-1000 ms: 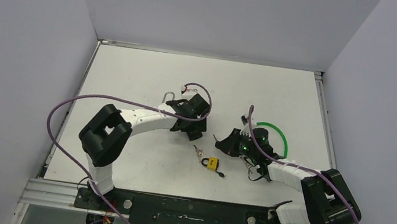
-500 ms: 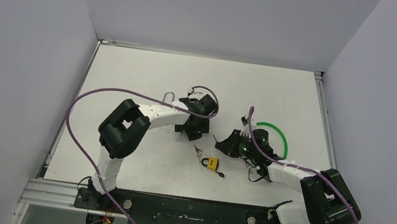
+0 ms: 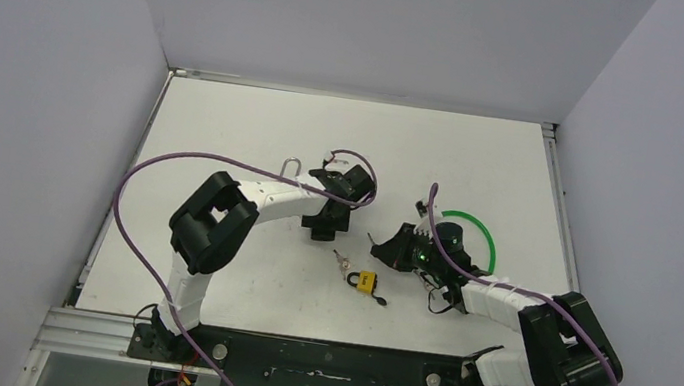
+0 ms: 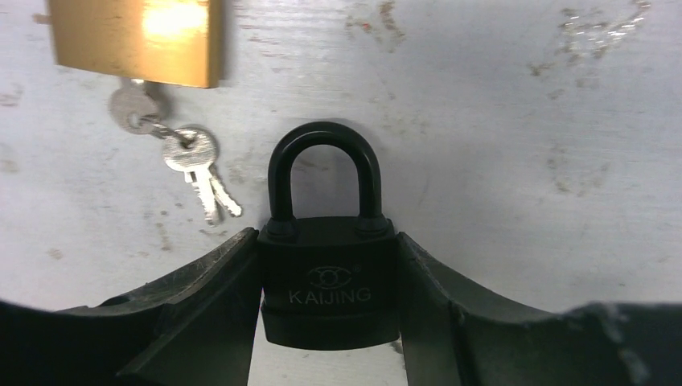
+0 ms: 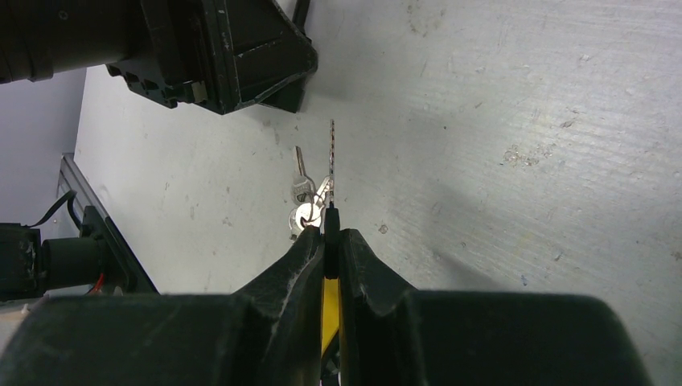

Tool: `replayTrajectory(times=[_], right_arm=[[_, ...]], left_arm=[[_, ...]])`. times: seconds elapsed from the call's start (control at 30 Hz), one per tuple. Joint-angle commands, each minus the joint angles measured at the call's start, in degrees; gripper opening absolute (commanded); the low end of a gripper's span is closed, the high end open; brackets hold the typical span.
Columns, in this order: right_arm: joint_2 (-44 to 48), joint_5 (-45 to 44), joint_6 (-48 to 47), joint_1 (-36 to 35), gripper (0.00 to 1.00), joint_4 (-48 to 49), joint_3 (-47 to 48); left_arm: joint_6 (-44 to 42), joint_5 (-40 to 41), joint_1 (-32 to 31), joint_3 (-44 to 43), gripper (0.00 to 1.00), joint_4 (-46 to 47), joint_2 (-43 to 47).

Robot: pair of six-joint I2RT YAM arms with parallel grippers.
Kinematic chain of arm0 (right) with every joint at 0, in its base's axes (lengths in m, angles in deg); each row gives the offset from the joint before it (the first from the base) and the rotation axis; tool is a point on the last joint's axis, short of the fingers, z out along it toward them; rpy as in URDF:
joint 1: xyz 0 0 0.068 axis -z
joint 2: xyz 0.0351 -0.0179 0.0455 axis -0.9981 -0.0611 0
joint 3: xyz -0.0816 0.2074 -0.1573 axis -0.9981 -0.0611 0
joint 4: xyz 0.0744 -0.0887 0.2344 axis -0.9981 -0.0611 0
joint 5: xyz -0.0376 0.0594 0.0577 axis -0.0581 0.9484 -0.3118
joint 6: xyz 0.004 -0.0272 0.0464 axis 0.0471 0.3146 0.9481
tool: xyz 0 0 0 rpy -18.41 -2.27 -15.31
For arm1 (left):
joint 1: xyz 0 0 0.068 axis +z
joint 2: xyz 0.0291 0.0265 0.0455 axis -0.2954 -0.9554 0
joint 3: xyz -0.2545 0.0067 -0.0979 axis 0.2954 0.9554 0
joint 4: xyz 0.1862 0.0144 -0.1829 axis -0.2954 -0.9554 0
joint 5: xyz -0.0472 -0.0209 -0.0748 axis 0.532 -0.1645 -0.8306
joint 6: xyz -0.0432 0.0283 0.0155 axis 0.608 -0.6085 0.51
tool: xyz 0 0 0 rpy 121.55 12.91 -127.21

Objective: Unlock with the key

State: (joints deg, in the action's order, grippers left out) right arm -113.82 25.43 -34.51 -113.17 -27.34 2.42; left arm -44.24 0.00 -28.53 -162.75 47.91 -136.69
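A black padlock (image 4: 330, 281) lies flat on the table, shackle pointing away, and my left gripper (image 4: 326, 241) is shut on it, a finger pressed to each side of its body. From above, that gripper (image 3: 324, 223) sits left of centre. My right gripper (image 5: 331, 233) is shut on a thin key (image 5: 331, 161) by its black head. The blade sticks out forward towards the left gripper (image 5: 233, 56), short of it. In the top view the right gripper (image 3: 383, 246) hovers just right of the left one.
A brass padlock (image 3: 365, 280) with a ring of silver keys (image 3: 343, 260) lies between the arms; both also show as padlock (image 4: 137, 40) and keys (image 4: 197, 165). A green cable loop (image 3: 475, 227) lies behind the right arm. A silver shackle (image 3: 292, 164) lies just behind the left arm.
My left arm has reached further right and its jaws have closed in from wide open onto the black padlock. The right arm and its key have stayed still.
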Motion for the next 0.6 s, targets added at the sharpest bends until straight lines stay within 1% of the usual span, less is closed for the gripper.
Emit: replayTrajectory(times=[0.0,0.1,0.2,0.33,0.43,0.57], right_arm=[[1.6,0.0,0.1,-0.2,0.00,2.7,0.0],[1.1,0.5,0.3,-0.6,0.00,3.5,0.2],[0.7,0.6,0.4,-1.1,0.00,3.5,0.6],[0.0,0.6,0.6,-1.8,0.00,3.9,1.0],[-0.2,0.2,0.8,-2.3,0.00,4.0,1.2],[-0.1,0.0,1.1,-3.0,0.00,3.9,1.5]], left_arm=[[-3.7,8.6,-0.1,-3.6,0.21,-9.8,3.9],[-4.4,15.1,-0.3,-5.9,0.18,-16.9,4.2],[-4.5,21.3,-0.4,-8.2,0.18,-24.2,3.6],[-3.8,27.2,-0.6,-10.6,0.18,-33.0,1.7],[-2.3,30.5,-0.6,-11.1,0.17,-36.5,0.8],[-2.1,31.9,-0.4,-11.2,0.17,-36.9,0.7]])
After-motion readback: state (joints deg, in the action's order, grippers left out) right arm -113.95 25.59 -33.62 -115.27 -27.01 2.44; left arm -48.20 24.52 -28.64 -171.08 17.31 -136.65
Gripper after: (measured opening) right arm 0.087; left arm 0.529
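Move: The left hand already grips the black padlock; the key it must meet, held by the right hand, is about 10 cm to its right, 4 back and 3 higher. The brass padlock lies some 8 cm left and 9 ahead of the left hand, 3 lower; loose silver keys lie about 4 right and 4 back. From the right hand, the black padlock is roughly 12 cm left, 5 ahead and 4 lower. Keeping its grip, the left hand carries the black padlock about 11 cm left, rising 7, rolling fingertips leftward some 35 degrees. ##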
